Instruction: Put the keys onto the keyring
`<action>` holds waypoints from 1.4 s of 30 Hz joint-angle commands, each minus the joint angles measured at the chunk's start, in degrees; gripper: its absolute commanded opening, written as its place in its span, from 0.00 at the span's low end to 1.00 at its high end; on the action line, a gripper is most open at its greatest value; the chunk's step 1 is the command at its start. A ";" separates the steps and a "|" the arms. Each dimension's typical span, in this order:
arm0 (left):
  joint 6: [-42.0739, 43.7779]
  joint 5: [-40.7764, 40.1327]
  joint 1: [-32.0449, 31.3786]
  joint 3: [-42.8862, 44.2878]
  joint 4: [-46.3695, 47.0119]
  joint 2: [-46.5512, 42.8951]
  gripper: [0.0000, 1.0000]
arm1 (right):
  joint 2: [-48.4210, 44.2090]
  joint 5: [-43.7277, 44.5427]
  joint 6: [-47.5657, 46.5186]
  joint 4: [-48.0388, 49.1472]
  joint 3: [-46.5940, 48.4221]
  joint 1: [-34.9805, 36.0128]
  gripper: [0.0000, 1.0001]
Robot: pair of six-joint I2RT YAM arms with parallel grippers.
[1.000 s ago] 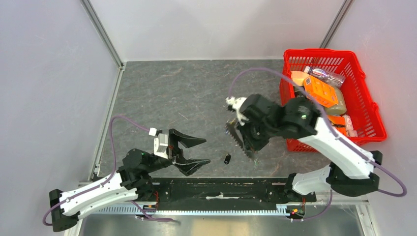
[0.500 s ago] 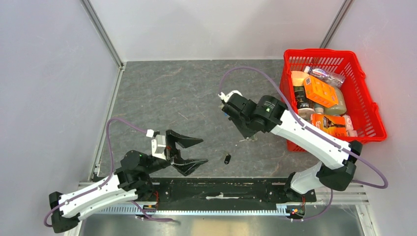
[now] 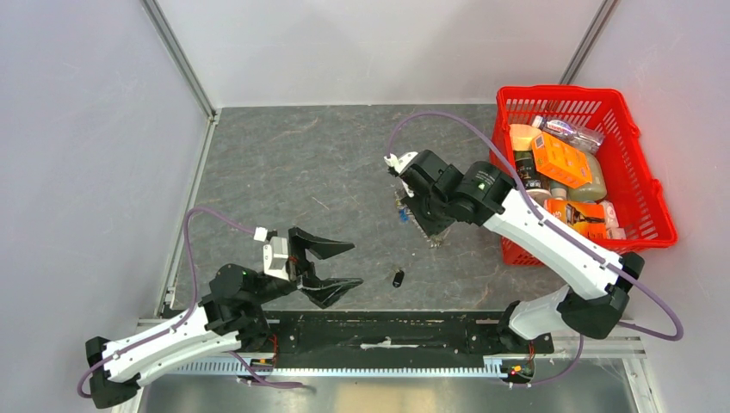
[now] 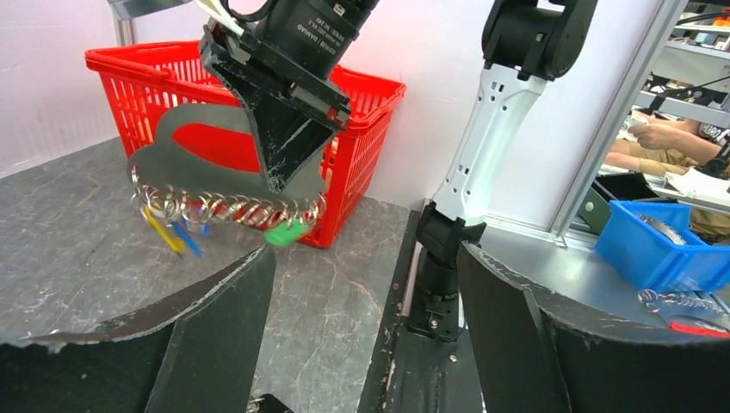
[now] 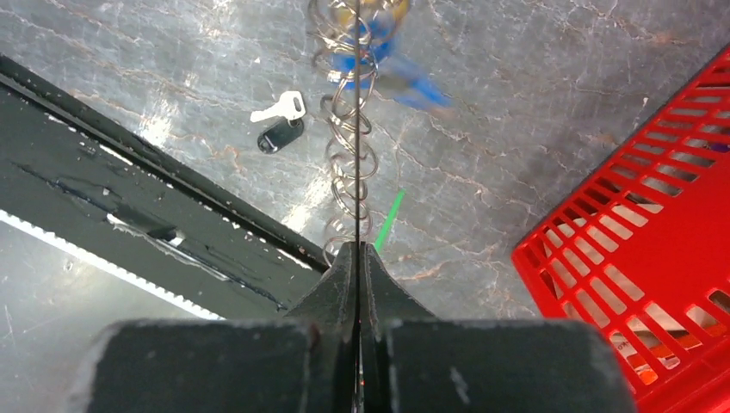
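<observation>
My right gripper (image 3: pixel 423 220) hangs over the middle of the table, shut on the keyring (image 4: pixel 232 209). The ring's silver chain runs along the lower edge of the flat dark plate in the fingers (image 4: pixel 280 155). A bright green tag (image 4: pixel 286 232) dangles at one end of the chain. A yellow key (image 4: pixel 162 231) and a blue key (image 4: pixel 187 238) dangle at the other end. In the right wrist view the chain (image 5: pixel 351 163) lies in line with the seam of the shut gripper (image 5: pixel 356 249). A black-capped key (image 3: pixel 398 278) lies on the table near the front edge, also (image 5: pixel 281 135). My left gripper (image 3: pixel 358 263) stands open to its left, with nothing in it (image 4: pixel 366 258).
A red basket (image 3: pixel 654 232) full of packets and bottles stands at the right, close behind the right arm. The black base rail (image 3: pixel 387 331) runs along the near edge. Grey walls and metal posts close off the back and sides.
The right arm has swung back and a little left, turning its wrist, and the keyring with its hanging keys has come along and sways. The left arm has hardly moved.
</observation>
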 commanded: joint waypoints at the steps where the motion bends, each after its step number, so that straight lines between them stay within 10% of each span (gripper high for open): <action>1: 2.24 -0.44 -0.30 0.19 0.18 0.34 0.83 | -0.34 -7.80 -3.11 -1.50 5.35 -1.09 0.00; 18: 1.39 -0.10 -0.29 -0.87 1.81 1.22 0.84 | -0.87 -39.91 -11.75 -12.07 16.12 -1.05 0.00; 42: 1.19 -5.45 -0.26 -4.15 7.48 7.91 0.83 | -3.49 -49.27 -16.39 -15.29 12.99 0.06 0.00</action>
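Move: From my left hand the black-tagged key lies on the table about 11 cm to the right, 5 cm ahead and some 28 cm below; the keyring in my right fingers sits about 15 cm right, 13 cm ahead and 6 cm lower. From my right hand that key is some 8 cm left, 6 cm back and 22 cm down, while the ring's dangling blue and yellow keys hang about 9 cm left, 5 cm ahead and 5 cm below. I keep the keyring pinched in my shut right fingers and draw it back about 13 cm, lifting it some 8 cm, towards my left hand, while that wrist swings counter-clockwise and tips the fingers round to the left. My left hand, still wide open, waits, then sinks about 5 cm and edges forward, down towards the black-tagged key. ##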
